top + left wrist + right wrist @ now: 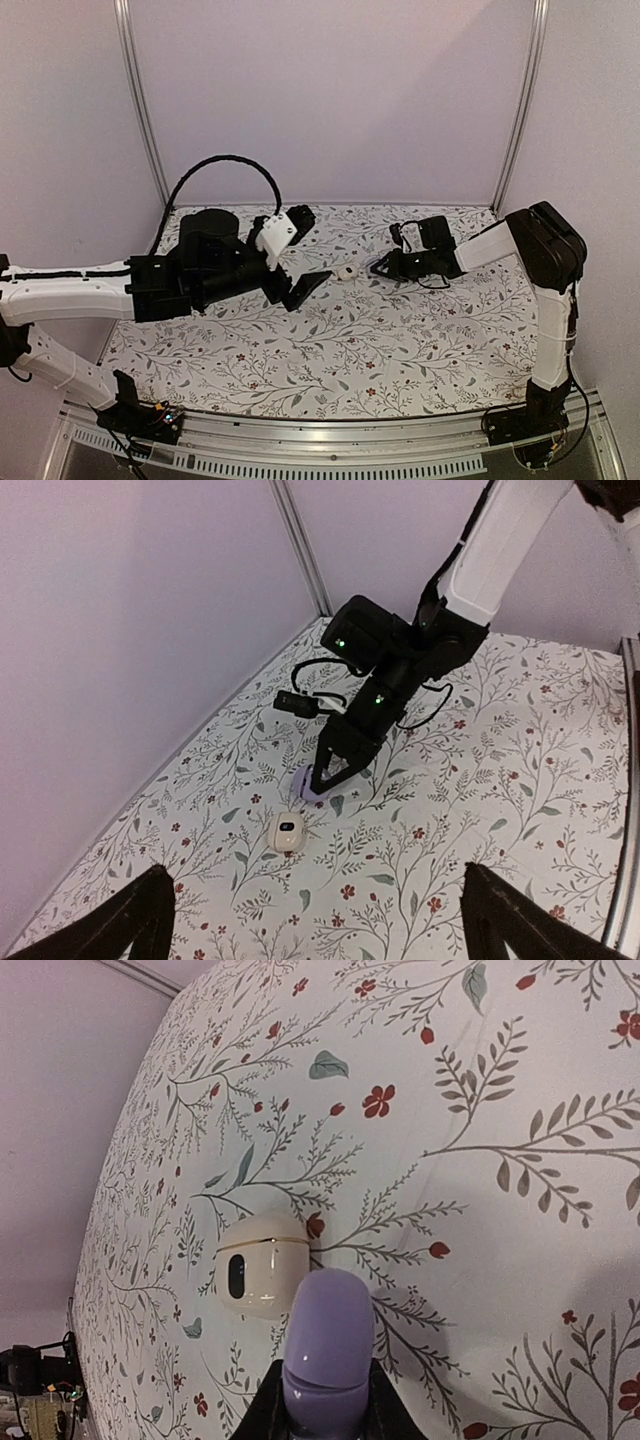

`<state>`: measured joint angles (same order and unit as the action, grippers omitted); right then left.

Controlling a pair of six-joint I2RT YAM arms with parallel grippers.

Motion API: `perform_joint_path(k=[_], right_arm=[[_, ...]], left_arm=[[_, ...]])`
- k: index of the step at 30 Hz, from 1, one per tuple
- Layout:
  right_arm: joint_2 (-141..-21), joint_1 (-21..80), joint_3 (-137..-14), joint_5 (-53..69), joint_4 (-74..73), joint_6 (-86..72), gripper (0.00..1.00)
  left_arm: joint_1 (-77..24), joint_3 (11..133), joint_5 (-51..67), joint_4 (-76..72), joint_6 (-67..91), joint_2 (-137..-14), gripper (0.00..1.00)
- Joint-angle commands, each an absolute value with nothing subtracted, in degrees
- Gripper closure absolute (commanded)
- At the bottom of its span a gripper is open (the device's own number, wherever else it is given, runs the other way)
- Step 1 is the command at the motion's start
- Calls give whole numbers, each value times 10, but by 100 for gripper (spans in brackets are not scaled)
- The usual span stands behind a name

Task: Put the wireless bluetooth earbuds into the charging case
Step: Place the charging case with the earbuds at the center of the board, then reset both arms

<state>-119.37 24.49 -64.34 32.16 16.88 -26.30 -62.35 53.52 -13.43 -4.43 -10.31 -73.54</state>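
My right gripper (383, 268) is shut on a closed purple rounded case (328, 1345), gripping its lower end low over the table; both also show in the left wrist view, the gripper (328, 775) and the case (304, 782). A closed white rounded case (262, 1265) lies on the cloth just beside the purple one, also in the top view (344, 272) and the left wrist view (288, 831). My left gripper (303, 287) is wide open and empty, held above the table to the left of the white case. No earbuds show in any view.
The table wears a floral cloth (400, 350). Pale walls and metal corner posts (140, 110) close in the back and sides. The right arm's cables (300, 702) hang close over the cloth behind its gripper.
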Motion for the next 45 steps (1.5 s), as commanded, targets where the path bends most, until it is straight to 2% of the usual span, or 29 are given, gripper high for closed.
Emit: perform_joint_path(k=[1, 6, 12, 19, 21, 23, 26, 31, 36, 45], right_arm=[[-1216, 242, -668, 319, 142, -253, 81], [-1226, 241, -681, 309, 119, -246, 74], [-1213, 237, -677, 294, 93, -235, 48], [-1162, 208, -642, 271, 62, -220, 37], [-1140, 197, -624, 265, 61, -214, 27], [-1109, 185, -608, 263, 60, -208, 23], [-1058, 163, -588, 264, 59, -199, 3], [-963, 131, -562, 261, 59, -181, 1], [-886, 127, -557, 213, 29, -167, 1], [-731, 126, -429, 184, 77, -193, 1]], left_arm=[[-612, 523, -148, -65, -94, -716, 0], [-607, 521, -147, -69, -88, -714, 0], [-595, 523, -147, -58, -67, -710, 0], [-538, 565, -135, 16, 18, -725, 0], [-512, 575, -120, 34, 49, -729, 0], [-487, 581, -104, 44, 72, -729, 0], [-443, 587, -62, 57, 100, -731, 0], [-358, 601, -8, 78, 153, -731, 0], [-294, 603, -4, 105, 212, -752, 0], [-275, 519, -4, 64, 272, -758, 0]])
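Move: The right hand still holds the purple charging case just over the board; its resting spot is about 1 cm ahead, 2 cm to the left and 3 cm below that hand. The white charging case stands on the board roughly 8 cm to the right hand's left, level with it fore and aft, and about 3 cm lower. From the empty left hand, the purple case's spot is some 20 cm ahead, 13 cm right and 25 cm down. The right hand lowers the purple case about 1.5 cm onto the board just right of the white case, opens its fingers wide to let go, then draws off some 14 cm to the right and climbs about 17 cm clear, slipping back a little at the end as the fingers tip up and turn clockwise. The left hand, still open and empty, also clears off, going left and forward about 16 and 14 cm, turning counter-clockwise some 35 degrees with its fingers tipping down, and sinking about 5 cm late on. ##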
